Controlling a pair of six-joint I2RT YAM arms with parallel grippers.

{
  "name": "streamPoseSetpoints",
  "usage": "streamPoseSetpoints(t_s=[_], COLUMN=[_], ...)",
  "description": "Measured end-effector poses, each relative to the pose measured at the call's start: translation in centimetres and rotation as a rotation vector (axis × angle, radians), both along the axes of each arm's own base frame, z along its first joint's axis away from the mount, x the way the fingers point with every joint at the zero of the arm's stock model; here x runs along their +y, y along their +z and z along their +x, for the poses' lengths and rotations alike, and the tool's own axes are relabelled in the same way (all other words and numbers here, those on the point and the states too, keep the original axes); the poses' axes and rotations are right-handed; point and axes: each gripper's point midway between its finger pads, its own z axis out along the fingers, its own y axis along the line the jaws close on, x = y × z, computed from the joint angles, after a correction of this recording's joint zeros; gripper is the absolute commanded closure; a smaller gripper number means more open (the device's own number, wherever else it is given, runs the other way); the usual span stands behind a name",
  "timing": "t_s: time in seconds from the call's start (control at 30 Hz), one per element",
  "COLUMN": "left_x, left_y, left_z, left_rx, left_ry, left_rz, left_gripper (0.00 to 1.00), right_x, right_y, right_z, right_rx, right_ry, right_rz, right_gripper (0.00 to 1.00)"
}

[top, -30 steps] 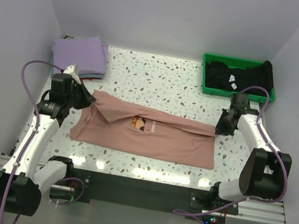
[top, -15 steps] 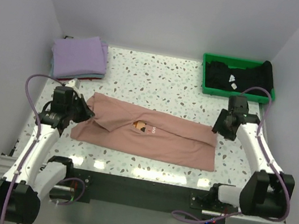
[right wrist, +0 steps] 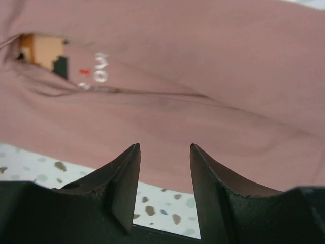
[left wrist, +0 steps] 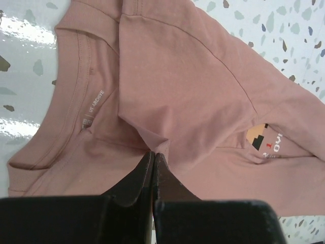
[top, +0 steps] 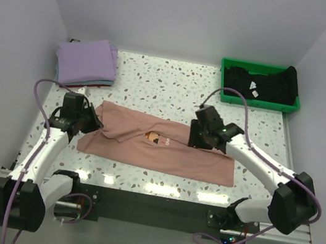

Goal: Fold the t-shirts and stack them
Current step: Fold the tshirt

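Observation:
A salmon-pink t-shirt (top: 164, 150) lies in a long band across the middle of the table, its small brown-orange print (top: 155, 138) half under a folded flap. My left gripper (top: 96, 124) is shut on a pinch of that flap near the collar; in the left wrist view the cloth (left wrist: 193, 76) bunches at the closed tips of the left gripper (left wrist: 154, 154). My right gripper (top: 193, 138) stands open over the shirt's far edge near the middle; in the right wrist view nothing is between the fingers of the right gripper (right wrist: 163, 146), and the pink cloth (right wrist: 203, 76) lies beyond them.
A folded lavender t-shirt (top: 87, 62) lies on a small pile at the back left corner. A green tray (top: 258, 104) at the back right holds a crumpled black t-shirt (top: 263, 82). Walls close in the table on three sides.
My right gripper has opened, let go of the shirt's right end and swung left to the middle of the shirt. The left gripper has drawn its flap slightly nearer and stays shut.

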Motion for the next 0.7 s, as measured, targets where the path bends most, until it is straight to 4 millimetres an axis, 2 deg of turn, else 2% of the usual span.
streamPoseSetpoints(t_s=[0.1,0.3,0.43,0.57,0.7], left_x=[0.3,1.3,1.6,1.6,1.7], left_y=[-1.1,-3.5,-3.8,-3.5,-3.7], left_z=[0.6,2.3,3.0,3.7,4.2], left_rx=[0.027,0.088,0.080,0.050,0.037], left_ry=[-0.004,-0.009,-0.004,-0.005,-0.012], left_rz=[0.023,0.062,0.061,0.057,0.063], left_gripper=[1.00,1.00,1.00,1.00,1.00], right_x=[5.0,17.4,24.4,28.3,29.8], right_y=[-0.3,0.7,0.7,-1.2,-4.1], right_z=[-1.3,-3.0,-3.9,-4.2,-3.4], right_rx=[-0.004,-0.051,-0.094,-0.096,-0.082], right_ry=[0.114,0.334,0.434,0.475,0.479], right_rz=[0.034,0.136,0.195,0.203,0.166], right_gripper=[0.54,0.56,0.56,0.56,0.57])
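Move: My closed left hand still pinches a fold of the pink t-shirt; the shirt's far-left corner lies roughly 14 cm ahead of that hand, 2 cm left and 7 cm below, its near-left corner about 8 cm back and 10 cm left. From my empty right hand, the tip of the turned-over flap is some 33 cm left, about level fore-and-aft and 8 cm below; the chest print lies around 16 cm left and 6 cm ahead. I sweep my right hand quickly about 30 cm left over the shirt towards the flap tip, drawing back slightly, then sinking about 5 cm at the end, wrist turning some 25 degrees counter-clockwise and fingers half open. My left hand keeps its pinch and carries the fold forward and down, about 4 cm each way, drifting slightly left, towards the far-left corner. ##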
